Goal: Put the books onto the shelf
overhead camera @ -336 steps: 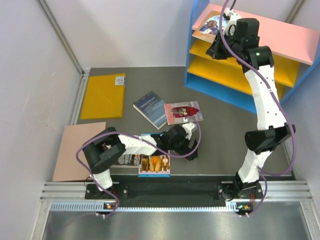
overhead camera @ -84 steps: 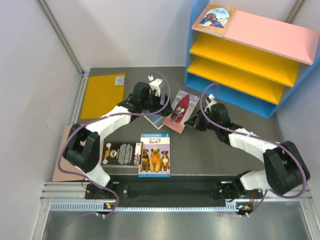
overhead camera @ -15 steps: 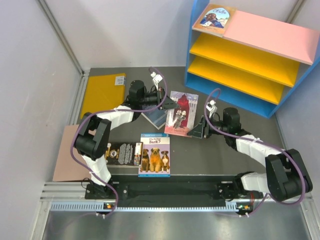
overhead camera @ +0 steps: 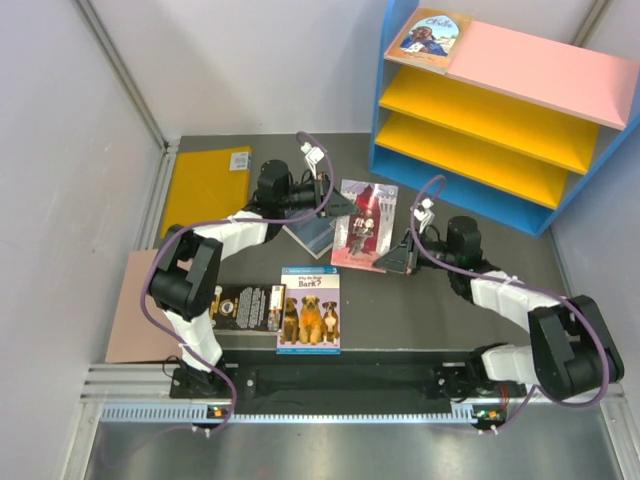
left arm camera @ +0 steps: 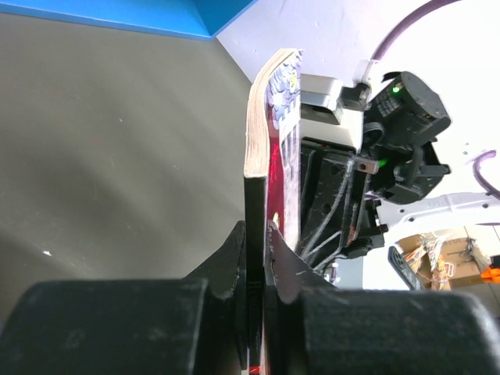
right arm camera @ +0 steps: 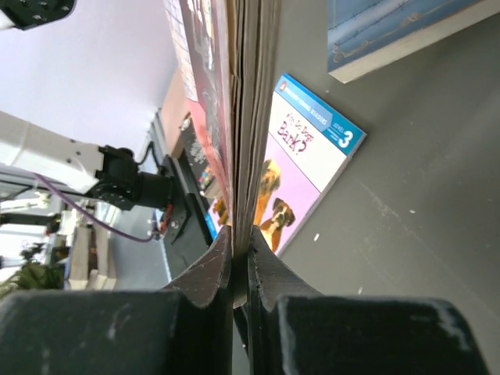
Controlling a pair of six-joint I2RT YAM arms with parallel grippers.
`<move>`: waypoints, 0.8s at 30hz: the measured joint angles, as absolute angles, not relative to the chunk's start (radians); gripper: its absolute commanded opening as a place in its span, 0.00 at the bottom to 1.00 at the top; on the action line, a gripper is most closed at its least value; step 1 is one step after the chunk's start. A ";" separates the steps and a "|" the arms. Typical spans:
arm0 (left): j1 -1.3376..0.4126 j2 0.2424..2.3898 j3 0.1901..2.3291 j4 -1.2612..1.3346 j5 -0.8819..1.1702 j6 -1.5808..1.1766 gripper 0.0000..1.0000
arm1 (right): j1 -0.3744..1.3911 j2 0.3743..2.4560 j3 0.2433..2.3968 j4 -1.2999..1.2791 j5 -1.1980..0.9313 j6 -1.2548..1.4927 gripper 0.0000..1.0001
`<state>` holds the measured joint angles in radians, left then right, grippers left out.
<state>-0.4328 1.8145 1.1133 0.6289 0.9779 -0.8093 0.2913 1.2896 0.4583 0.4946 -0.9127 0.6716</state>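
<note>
The red-and-white book (overhead camera: 362, 225) is held tilted up off the floor between both arms. My left gripper (overhead camera: 335, 206) is shut on its left edge, and my right gripper (overhead camera: 396, 258) is shut on its lower right edge. The book's edge (left arm camera: 262, 141) runs between the left fingers (left arm camera: 256, 234); its pages (right arm camera: 246, 94) are pinched by the right gripper (right arm camera: 241, 238). The dog book (overhead camera: 310, 310) and the black book (overhead camera: 243, 307) lie near the front. The navy book (overhead camera: 305, 233) lies partly under the left arm. A tan book (overhead camera: 428, 36) rests on top of the shelf (overhead camera: 500, 110).
A yellow flat sheet (overhead camera: 207, 190) lies at the back left and a pinkish-brown board (overhead camera: 140, 305) at the front left. White walls close in both sides. The dog book (right arm camera: 301, 168) lies to the front left of the right gripper.
The right gripper has closed on the red-and-white book's edge; half a second ago its jaws stood apart. The book sits a little higher. The left arm has barely moved in that half second.
</note>
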 measured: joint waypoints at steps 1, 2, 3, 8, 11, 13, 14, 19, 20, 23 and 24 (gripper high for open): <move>-0.433 1.814 1.114 0.625 0.978 -0.807 0.39 | 0.291 1.275 0.460 0.468 -0.904 0.662 0.00; -0.433 1.814 1.116 0.621 0.974 -0.802 0.47 | 0.291 1.259 0.461 0.445 -0.898 0.651 0.00; -0.434 1.814 1.118 0.613 0.967 -0.791 0.57 | 0.291 1.231 0.469 0.394 -0.887 0.633 0.00; -0.419 1.779 1.119 0.506 0.877 -0.707 0.92 | 0.291 1.111 0.564 0.169 -0.801 0.546 0.00; -0.397 1.718 1.087 0.474 0.802 -0.667 0.96 | 0.291 1.059 0.657 0.064 -0.746 0.498 0.00; -0.380 1.670 1.057 0.452 0.752 -0.646 0.97 | 0.291 1.040 0.727 -0.006 -0.717 0.469 0.00; -0.374 1.648 1.043 0.440 0.731 -0.633 0.97 | 0.291 1.037 0.754 -0.025 -0.706 0.458 0.00; -0.356 1.591 0.956 0.410 0.652 -0.582 0.99 | 0.291 1.043 0.940 -0.181 -0.670 0.379 0.00; -0.358 1.590 0.936 0.407 0.645 -0.577 0.99 | 0.291 1.049 0.978 -0.201 -0.667 0.364 0.00; -0.367 1.591 0.830 0.411 0.630 -0.573 0.99 | 0.291 1.071 1.080 -0.247 -0.654 0.337 0.00; -0.372 1.596 0.794 0.417 0.629 -0.574 0.99 | 0.291 1.082 1.112 -0.258 -0.649 0.331 0.00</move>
<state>-0.3721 1.5959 0.7937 0.4171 0.6292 -0.5743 0.2913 1.0817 1.1118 -0.2577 -0.6495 0.3309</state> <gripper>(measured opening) 0.991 0.031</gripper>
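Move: The right hand pinches the low right edge of the red picture book. The pink shelf top's middle lies about 36 cm ahead, 20 cm right and 27 cm up; the Chile book on it is about 39 cm ahead and 4 cm right, as high. The left hand also holds the picture book, whose middle is 3 cm back, 3 cm right and 4 cm below. From it the blue book lies 9 cm ahead, 7 cm left, 20 cm down. Upward goes the right hand, some 19 cm and slightly forward, keeping its pinch on the picture book and carrying it towards the shelf while the wrist rolls about 25 degrees, far edge up. The left fingers open wide and let go; that hand swings left and a little forward, then back and down towards the blue book. ##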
